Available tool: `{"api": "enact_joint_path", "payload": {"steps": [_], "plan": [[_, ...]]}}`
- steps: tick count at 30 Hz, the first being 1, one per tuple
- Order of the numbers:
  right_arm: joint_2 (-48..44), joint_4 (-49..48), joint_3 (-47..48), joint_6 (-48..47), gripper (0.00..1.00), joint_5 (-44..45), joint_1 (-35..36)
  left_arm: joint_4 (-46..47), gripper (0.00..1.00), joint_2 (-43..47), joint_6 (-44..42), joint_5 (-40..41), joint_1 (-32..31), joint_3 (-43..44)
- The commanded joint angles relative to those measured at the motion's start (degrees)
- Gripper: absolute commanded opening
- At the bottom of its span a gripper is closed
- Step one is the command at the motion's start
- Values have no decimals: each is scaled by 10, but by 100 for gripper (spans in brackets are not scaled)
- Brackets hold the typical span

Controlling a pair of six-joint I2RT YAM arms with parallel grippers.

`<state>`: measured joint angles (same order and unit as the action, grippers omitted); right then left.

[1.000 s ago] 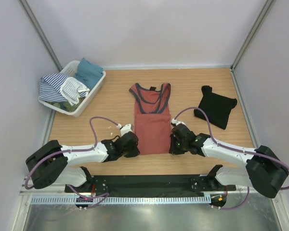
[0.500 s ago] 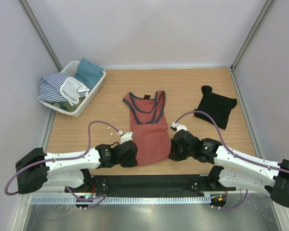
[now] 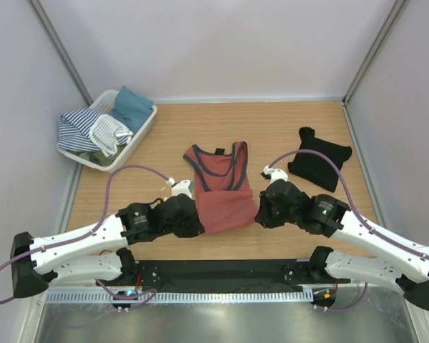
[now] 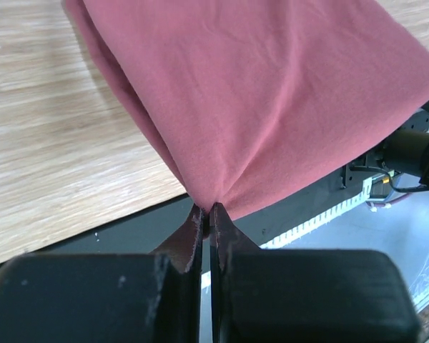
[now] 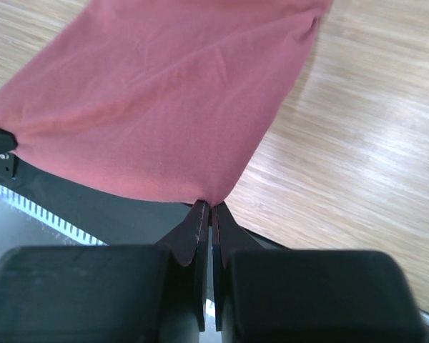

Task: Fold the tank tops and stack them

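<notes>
The rust-red tank top (image 3: 220,187) with navy strap edging lies mid-table, straps at the far end, its near hem lifted off the wood. My left gripper (image 3: 194,221) is shut on the hem's left corner; the cloth (image 4: 272,100) rises from the pinched tips (image 4: 208,212). My right gripper (image 3: 260,214) is shut on the right corner, where the cloth (image 5: 171,93) meets the tips (image 5: 207,207). The black tank top (image 3: 318,158) lies folded at the back right, apart from both grippers.
A white basket (image 3: 137,140) with striped and teal clothes stands at the back left. Grey walls close the table on three sides. A black base rail (image 3: 222,270) runs along the near edge.
Both grippers pulled the red top toward the near edge, then rose and moved back, lifting the near hem. The top now lies shorter and bunched, its straps nearer.
</notes>
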<state>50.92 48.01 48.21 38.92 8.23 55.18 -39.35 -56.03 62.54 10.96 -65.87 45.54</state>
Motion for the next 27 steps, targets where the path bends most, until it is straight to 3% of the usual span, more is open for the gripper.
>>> {"api": "enact_joint_path", "payload": {"steps": [1, 10, 19, 27], "plan": [[14, 35, 76, -29, 1, 51, 2, -54, 0, 6, -30, 23, 17, 45], [112, 28, 156, -84, 1, 103, -9, -60, 0, -37, -80, -9, 91, 104], [207, -13, 225, -154, 1, 37, -130, -51, 0, -88, -137, -44, 191, 166], [356, -38, 343, -200, 1, -23, -227, -16, 0, -185, -186, -104, 314, 232]]}}
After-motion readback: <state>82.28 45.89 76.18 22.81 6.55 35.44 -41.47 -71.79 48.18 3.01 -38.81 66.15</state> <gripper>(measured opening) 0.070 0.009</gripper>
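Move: The red tank top's strap end, lying on the table, is roughly 33 cm ahead, 5 cm to the right and 13 cm below the left gripper; from the right gripper it is some 30 cm ahead, 13 cm left and 14 cm below. The neckline's lower edge lies about 14 cm nearer and a little right of it. The folded black tank top is around 26 cm ahead and 21 cm right of the right gripper. Carry the raised hem forward with both grippers, over the red tank top's own body towards the strap end, about 14 cm with the left and 16 cm with the right. Rise some 5 cm as you go, most of it early on the right; turn the left hand about 10 degrees counter-clockwise and keep both corners pinched. ##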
